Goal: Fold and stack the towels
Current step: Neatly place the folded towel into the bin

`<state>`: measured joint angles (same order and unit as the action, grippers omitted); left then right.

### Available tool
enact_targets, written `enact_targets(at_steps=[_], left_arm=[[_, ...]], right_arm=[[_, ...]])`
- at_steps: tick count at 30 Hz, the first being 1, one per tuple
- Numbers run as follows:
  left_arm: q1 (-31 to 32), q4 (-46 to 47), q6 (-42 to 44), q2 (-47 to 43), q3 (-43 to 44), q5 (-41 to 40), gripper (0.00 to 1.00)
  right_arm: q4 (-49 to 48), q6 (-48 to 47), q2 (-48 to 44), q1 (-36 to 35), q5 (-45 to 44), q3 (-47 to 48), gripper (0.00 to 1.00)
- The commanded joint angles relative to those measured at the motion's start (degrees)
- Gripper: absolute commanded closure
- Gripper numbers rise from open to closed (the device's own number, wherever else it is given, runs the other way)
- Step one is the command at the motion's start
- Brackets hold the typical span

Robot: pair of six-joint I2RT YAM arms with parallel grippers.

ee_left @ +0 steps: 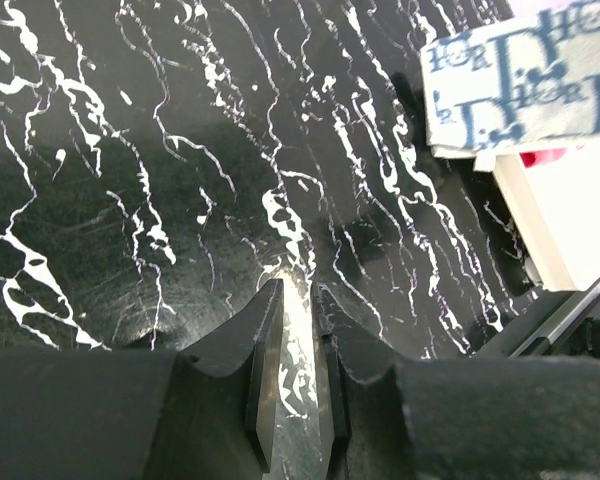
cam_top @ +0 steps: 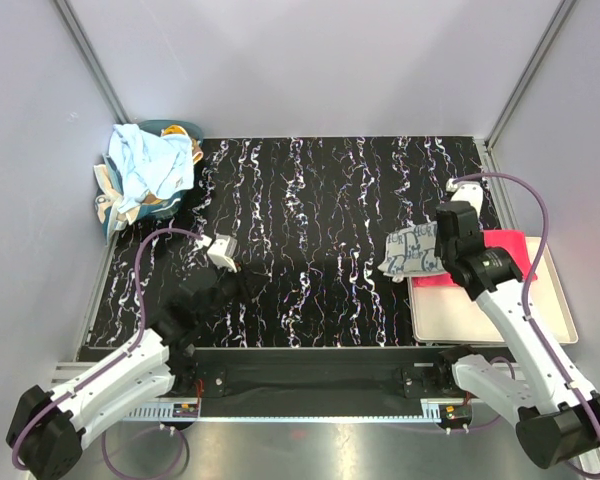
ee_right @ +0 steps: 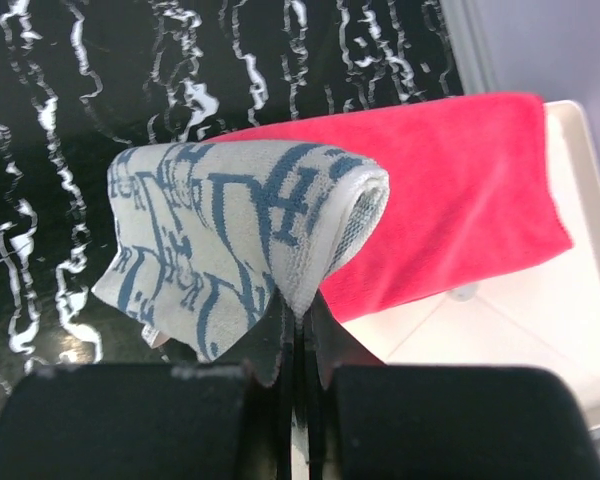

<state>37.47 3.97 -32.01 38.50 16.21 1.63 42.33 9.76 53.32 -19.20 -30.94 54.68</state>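
A pale grey towel with a dark-blue monogram (ee_right: pixel 220 220) hangs folded over itself, pinched at its lower fold by my right gripper (ee_right: pixel 300 310), which is shut on it. It sits at the left edge of the cream tray (cam_top: pixel 500 320), partly over the pink-red towel (ee_right: pixel 460 200) lying flat on the tray. In the top view the monogram towel (cam_top: pixel 412 252) shows left of the right gripper (cam_top: pixel 438 258). A light blue towel (cam_top: pixel 145 165) lies crumpled at the far left corner over a cream cloth. My left gripper (ee_left: pixel 298 290) hovers low over the black mat, jaws slightly apart and empty.
The black, white-veined mat (cam_top: pixel 320 230) covers the table. Grey walls with metal rails close in the back and both sides. The tray (ee_right: pixel 520 330) lies by the right wall. In the left wrist view the monogram towel (ee_left: pixel 525 75) and the tray (ee_left: pixel 580 220) are at the far right.
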Motion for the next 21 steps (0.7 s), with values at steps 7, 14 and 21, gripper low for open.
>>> enact_targets(at_steps=[7,14,21], left_arm=[[0.3,4.2,0.2,-1.8,-1.8,-0.6,0.78],[0.3,4.5,0.3,-1.3,-2.3,-0.6,0.78],[0.3,4.8,0.2,-0.7,-2.4,-0.2,0.78]], right_arm=[[-1.5,-9.0,0.6,9.8,1.0,6.0,1.00],[-0.8,-11.2,2.2,14.7,5.0,7.1,1.00],[-0.2,-13.4,1.9,19.4,7.9,6.8,1.00]])
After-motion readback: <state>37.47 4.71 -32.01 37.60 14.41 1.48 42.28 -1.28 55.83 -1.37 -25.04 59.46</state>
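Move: The right hand holds the patterned towel by its right edge. From it, the bin's middle lies about 12 cm to the right, 4 cm back and 19 cm below. The red towel in the bin is some 8 cm right, 3 cm ahead and 18 cm below, and the bin's left rim is about 6 cm left, 4 cm back. For the idle left hand, the bin's middle is roughly 52 cm right and about level ahead, 11 cm below. Keep the right fingers shut on the towel's right edge and carry it about 7 cm to the right, high over the red towel and farther in over the bin. Let the hand rise a couple of centimetres, then ease off slightly, turning the wrist some 5 to 10 degrees clockwise as you go. ##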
